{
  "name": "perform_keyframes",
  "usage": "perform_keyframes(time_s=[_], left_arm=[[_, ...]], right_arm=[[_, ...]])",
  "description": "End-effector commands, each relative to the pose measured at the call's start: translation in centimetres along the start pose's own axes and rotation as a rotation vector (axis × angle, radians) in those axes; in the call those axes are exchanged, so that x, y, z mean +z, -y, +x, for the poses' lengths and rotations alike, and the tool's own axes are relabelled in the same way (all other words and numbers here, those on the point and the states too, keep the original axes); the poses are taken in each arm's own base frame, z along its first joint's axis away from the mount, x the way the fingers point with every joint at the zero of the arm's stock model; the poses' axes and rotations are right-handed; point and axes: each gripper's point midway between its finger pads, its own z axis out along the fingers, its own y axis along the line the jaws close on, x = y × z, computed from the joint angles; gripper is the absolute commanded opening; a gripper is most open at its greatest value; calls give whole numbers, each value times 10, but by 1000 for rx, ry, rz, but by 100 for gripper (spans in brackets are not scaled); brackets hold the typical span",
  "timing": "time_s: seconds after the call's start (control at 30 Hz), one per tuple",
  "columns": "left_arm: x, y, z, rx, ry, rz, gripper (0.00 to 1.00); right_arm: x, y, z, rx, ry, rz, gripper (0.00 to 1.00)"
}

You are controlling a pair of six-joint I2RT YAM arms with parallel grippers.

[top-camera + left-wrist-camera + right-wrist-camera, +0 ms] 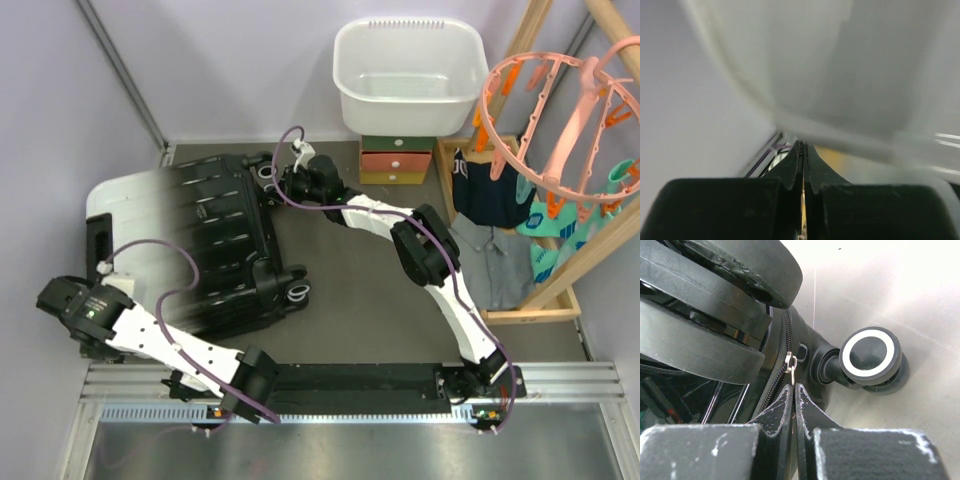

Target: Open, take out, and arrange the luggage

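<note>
The luggage (200, 240) lies flat on the floor, a ribbed shell fading from black to white at its left end, with its lid down. My right gripper (291, 181) is at the case's far right corner by a wheel (265, 172). In the right wrist view this gripper (793, 386) is shut on the silver zipper pull (791, 363), beside a white-ringed wheel (870, 357). My left gripper (57, 296) is at the case's near left corner. In the left wrist view it (803, 145) is shut with nothing between its fingers, and the blurred white shell (840, 65) fills the view just ahead.
A white laundry basket (408, 75) stands on a green-and-orange drawer box (396, 160) at the back. A wooden rack (545, 290) with folded clothes and a pink peg hanger (570, 120) are at the right. The wall runs close along the case's left side.
</note>
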Motion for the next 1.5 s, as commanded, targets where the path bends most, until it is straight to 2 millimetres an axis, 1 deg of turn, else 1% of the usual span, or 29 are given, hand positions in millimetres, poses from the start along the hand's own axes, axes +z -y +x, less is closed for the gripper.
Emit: perform_keyframes(time_s=[0.0,0.03,0.1,0.17,0.23,0.27,0.33,0.37,0.4,0.47,0.5,0.57,0.6,0.7,0.77,0.8,0.83,0.9,1.0,1.03,1.1,1.17,1.2,1.23,1.27,1.3,1.37,1.4,1.47], left_arm=[[18,72,-5,64,51,380,0],[20,80,-18,19,103,444,0],[24,86,-30,-45,130,527,0],[37,80,-44,-84,167,545,0],[50,68,-54,-152,183,491,0],[60,49,-65,-171,226,407,0],[65,35,-81,-218,280,356,0],[71,20,-94,-218,319,303,0],[72,17,-102,-255,326,293,0],[76,23,-127,-210,346,301,0],[78,16,-138,-228,347,253,0],[82,18,-165,-193,374,232,0],[80,3,-182,-235,415,178,0],[84,-18,-215,-308,447,158,0],[84,-23,-227,-332,437,176,0],[78,-30,-237,-326,444,177,0],[73,-24,-238,-306,429,200,0],[56,-26,-247,-273,462,205,2],[17,-7,-258,-204,541,269,13],[-2,11,-262,-153,566,310,24],[-37,43,-279,-76,650,403,35],[-62,68,-292,-44,705,467,47],[-84,93,-305,29,752,510,49],[-95,105,-313,62,772,526,50],[-94,121,-325,85,754,554,54],[-116,142,-338,154,793,568,54],[-125,168,-356,244,802,595,56],[-134,200,-372,337,806,640,58],[-140,226,-386,497,835,663,61]], right_arm=[[-8,4,-29,-24,38,35,0],[-8,6,-29,-24,39,41,0],[-9,5,-29,-29,38,44,0],[-9,7,-30,-31,41,51,0],[-9,7,-29,-31,40,57,0],[-10,9,-29,-31,41,64,0],[-10,9,-32,-34,50,70,0],[-11,11,-31,-31,49,77,0],[-11,10,-32,-34,53,78,0],[-12,12,-32,-31,55,86,0],[-13,12,-32,-29,56,89,0],[-15,15,-32,-27,62,103,0],[-16,18,-31,-20,62,111,0],[-19,26,-34,22,70,105,0],[-23,34,-35,31,73,119,0],[-23,34,-35,30,78,117,0],[-25,37,-33,29,76,124,0],[-27,37,-37,18,84,122,0],[-28,39,-39,14,87,116,0],[-28,38,-39,13,87,113,0],[-29,39,-41,13,89,111,0],[-29,38,-42,12,91,106,0],[-29,39,-42,12,91,106,0],[-29,40,-43,13,94,104,0],[-29,39,-43,15,93,103,0],[-29,39,-43,14,91,102,0],[-30,42,-43,12,90,107,0],[-30,42,-44,11,92,107,0],[-31,42,-44,11,90,105,0]])
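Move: The luggage lies ahead of the left gripper and to its right: its middle is about 25 cm ahead, 19 cm right and 11 cm below. The right gripper has the zipper pull at its fingertips; from there the luggage's middle is some 14 cm back and 15 cm left, the far wheel about 6 cm ahead and 2 cm left, and the near wheel roughly 25 cm back and 6 cm right. Dip the left gripper about 5 cm, then drive its shut fingers some 20 cm forward and a little left, pushing the luggage's near left part forward. Then lift it and swing it fast right and farther forward over the black shell, opening the fingers just over halfway as it turns clockwise. Keep the right fingertips on the zipper pull, giving about 6 cm forward and to the right. ##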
